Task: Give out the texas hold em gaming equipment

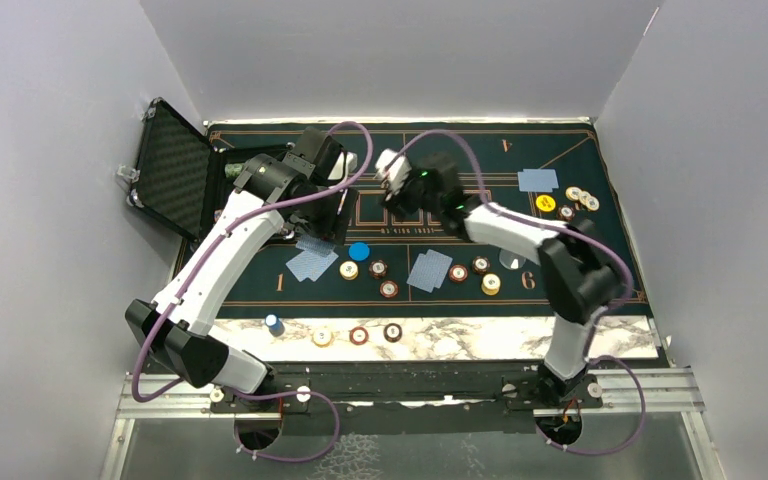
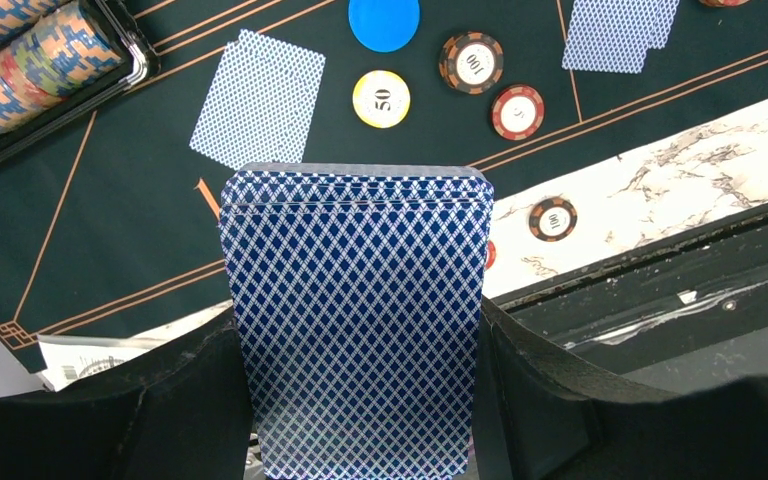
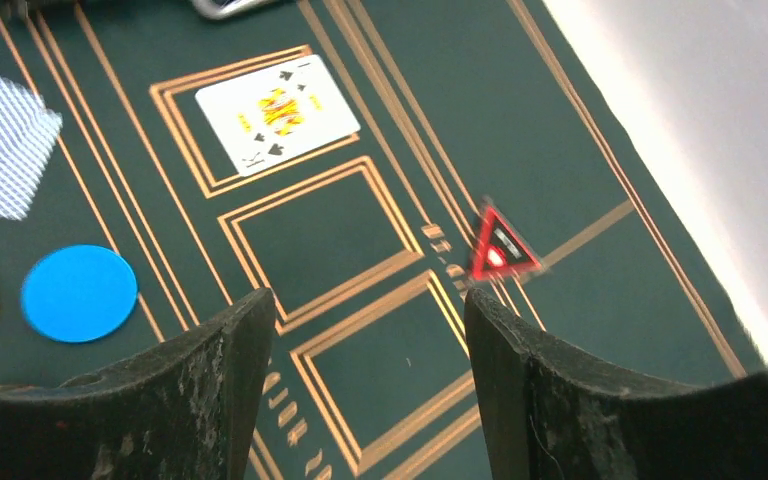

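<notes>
My left gripper is shut on a deck of blue-backed playing cards, held upright; from above it hangs over the left of the mat. My right gripper is open with nothing between its fingers, over the orange boxes at mid-mat. A face-up card lies in one box, and a small red triangular marker sits just past the right finger. Dealt cards, a blue disc and chips lie on the mat.
The open black case with stacked chips stands at the mat's left edge. More chips and a small blue piece rest on the marble strip. White walls enclose the table.
</notes>
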Motion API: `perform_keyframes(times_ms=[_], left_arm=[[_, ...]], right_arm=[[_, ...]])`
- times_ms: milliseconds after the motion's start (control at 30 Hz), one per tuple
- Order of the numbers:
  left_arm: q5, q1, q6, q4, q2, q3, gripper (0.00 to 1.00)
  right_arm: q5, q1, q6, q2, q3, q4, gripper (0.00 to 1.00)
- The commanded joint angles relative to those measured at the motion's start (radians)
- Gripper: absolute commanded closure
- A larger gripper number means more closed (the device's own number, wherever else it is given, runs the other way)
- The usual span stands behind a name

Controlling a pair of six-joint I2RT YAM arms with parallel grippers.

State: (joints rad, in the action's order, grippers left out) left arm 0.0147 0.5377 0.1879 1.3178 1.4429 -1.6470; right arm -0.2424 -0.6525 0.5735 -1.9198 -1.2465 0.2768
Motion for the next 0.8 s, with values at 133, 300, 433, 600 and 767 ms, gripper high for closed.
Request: perform_keyframes(times_ms=[133,300,433,600,767], left_arm=[[-0.018,0.031,-0.064,-0.078,0.025,0.027,1.00],[0.022,0.158,-0.081,-0.137,0.061,0.042,1.00],[0.025,0.234,-0.150,-0.210,0.073,0.059,1.00],[-0.042,0.260,-0.230,-0.302,0.043,0.100,1.00],[-0.058,0.268,-0.268,-0.310,0.043,0.109,1.00]], right_arm=[[-0.099,0.112,-0.782,0.264,-0.047,-0.501,0.21],[-0.506,0.244,-0.929,0.252,-0.102,-0.675,0.16],[-0.773,0.357,-0.991,0.261,-0.034,-0.636,0.16],[-0.932,0.405,-1.033,0.277,0.051,-0.550,0.06],[-1.049,0.360,-1.227,0.296,0.135,-0.299,0.07]])
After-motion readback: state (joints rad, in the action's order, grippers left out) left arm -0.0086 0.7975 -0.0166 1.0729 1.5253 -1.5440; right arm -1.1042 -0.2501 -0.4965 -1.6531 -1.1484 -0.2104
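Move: The card deck that the empty right hand goes for sits in the left fingers, about 19 cm back of it, 13 to its left and 11 higher; the newly dealt king lies 12 cm left, 1 ahead and 10 below it. The left hand heads over the dark 100 chip, some 5 cm ahead, 10 right and 22 below, with the blue disc 9 ahead and 6 right and the yellow chip 4 ahead and 3 right at table height. Still gripping the deck by its side edges, the left hand carries it about 9 cm right and 4 down, turning some 25 degrees clockwise. The right hand, touching nothing, leaves the slots: first up some 9 cm and rightward, then on back and right with a slight dip, its wrist rolling strongly round to face the deck and its fingers opening wider. ##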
